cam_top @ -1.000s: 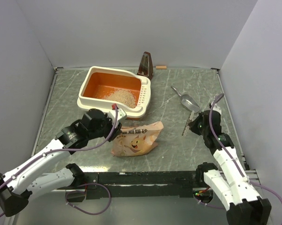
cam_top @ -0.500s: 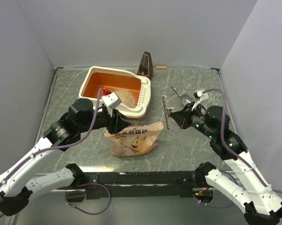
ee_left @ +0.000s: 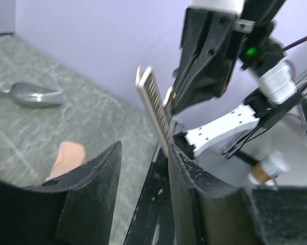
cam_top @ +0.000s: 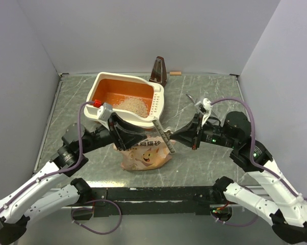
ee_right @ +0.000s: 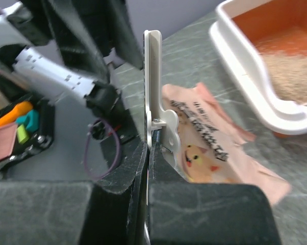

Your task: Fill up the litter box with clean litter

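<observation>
The cream-white litter box point(cam_top: 156, 101) with its orange inside stands at the back left and holds a heap of pale clean litter point(cam_top: 133, 105). The tan printed bag point(cam_top: 146, 157) lies flat in front of it. My right gripper point(cam_top: 188, 138) is shut on a long white spring clip point(ee_right: 153, 81) and holds it in the air over the bag. My left gripper point(ee_left: 143, 153) is open and faces that clip point(ee_left: 154, 109). The clip's far end lies just beyond the tip of the left gripper's right finger point(ee_left: 186, 168), and the other finger stands well clear.
A metal scoop point(ee_left: 33, 95) lies on the table at the back right, partly behind my right arm in the top view. A dark metronome point(cam_top: 158, 70) stands behind the box. Grey walls close the table on three sides.
My right arm has swung left and carried the clip from the right side to over the bag. The left gripper has come off the box side, turned toward the clip and opened wider.
</observation>
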Tool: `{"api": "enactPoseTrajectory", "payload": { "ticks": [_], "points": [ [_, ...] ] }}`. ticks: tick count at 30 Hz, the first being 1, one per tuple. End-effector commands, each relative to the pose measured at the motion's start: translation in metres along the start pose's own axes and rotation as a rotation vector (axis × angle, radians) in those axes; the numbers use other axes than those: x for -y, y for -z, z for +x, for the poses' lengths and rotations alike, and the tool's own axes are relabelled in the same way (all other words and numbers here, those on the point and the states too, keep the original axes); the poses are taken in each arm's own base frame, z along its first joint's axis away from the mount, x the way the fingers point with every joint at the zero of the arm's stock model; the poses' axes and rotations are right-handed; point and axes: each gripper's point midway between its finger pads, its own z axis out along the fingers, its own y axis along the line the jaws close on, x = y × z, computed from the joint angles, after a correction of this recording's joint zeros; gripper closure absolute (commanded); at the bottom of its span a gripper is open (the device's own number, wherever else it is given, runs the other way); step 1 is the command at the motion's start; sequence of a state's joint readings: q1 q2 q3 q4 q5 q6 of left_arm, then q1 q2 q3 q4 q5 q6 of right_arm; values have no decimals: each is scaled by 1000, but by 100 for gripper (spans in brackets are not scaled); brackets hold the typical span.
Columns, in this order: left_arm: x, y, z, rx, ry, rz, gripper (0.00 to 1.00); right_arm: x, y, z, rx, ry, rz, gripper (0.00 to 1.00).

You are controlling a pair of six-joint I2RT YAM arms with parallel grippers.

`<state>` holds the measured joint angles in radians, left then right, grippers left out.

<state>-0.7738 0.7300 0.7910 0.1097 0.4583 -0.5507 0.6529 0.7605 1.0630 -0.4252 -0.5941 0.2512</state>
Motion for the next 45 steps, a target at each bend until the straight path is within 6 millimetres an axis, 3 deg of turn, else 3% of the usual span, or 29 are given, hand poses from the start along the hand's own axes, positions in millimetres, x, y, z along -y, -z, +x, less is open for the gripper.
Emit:
{"api": "enactPoseTrajectory", "payload": {
  "ticks": [1, 10, 17, 20, 24, 28, 32, 35, 40, 45],
  "points": [
    [27, 4, -40, 207, 16, 113, 53, -28, -10, -16, 26, 46, -116, 100],
    [26, 4, -42, 245, 27, 126, 54, -41, -20, -9, 12, 49, -166, 100],
    [24, 3, -39, 239, 20, 124, 57, -46, -23, -15, 30, 50, -183, 100],
    [23, 2, -37, 237, 16, 124, 64, -47, -26, -14, 22, 47, -187, 100],
    [23, 1, -34, 218, 8, 128, 85, -46, -27, -16, 35, 49, -184, 100],
    [21, 0, -31, 205, 3, 127, 96, -45, -28, -17, 45, 49, -181, 100],
    [24, 2, -31, 198, -21, 131, 99, -41, -26, -16, 33, 57, -154, 56],
    [27, 5, -32, 187, -36, 135, 99, -39, -19, -22, 55, 77, -116, 36],
    [33, 13, -29, 168, -35, 140, 96, -30, -5, -27, 58, 127, -36, 29],
    [50, 24, -34, 190, -42, 197, 92, -34, -11, -17, 17, 138, -87, 27]
  ]
}}
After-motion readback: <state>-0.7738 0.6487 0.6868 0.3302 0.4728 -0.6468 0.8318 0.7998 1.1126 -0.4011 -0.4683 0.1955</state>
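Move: About 8 cm to the right of the left hand, nearly level front to back and 2 cm above it, is the middle of the sealing clip. The right hand already holds the clip by its handles and has the left fingers some 12 cm to its left at about its own height. Below them the litter bag lies 5 cm to the left hand's right, 2 cm ahead, 20 cm down. The litter box sits about 30 cm ahead of the left hand, 8 cm left. Bringing the clip across, the right hand goes about 4 cm left and some 2 cm back, turning slightly counter-clockwise, while the half-open left hand rises 3 cm with fingertips tilting up about 10 degrees, then pinches the far end of the clip's strip. Only then do the right fingers open wide off the handles, and the right hand eases about 2 cm right; the left keeps its grip, sinking and drawing back a little. ##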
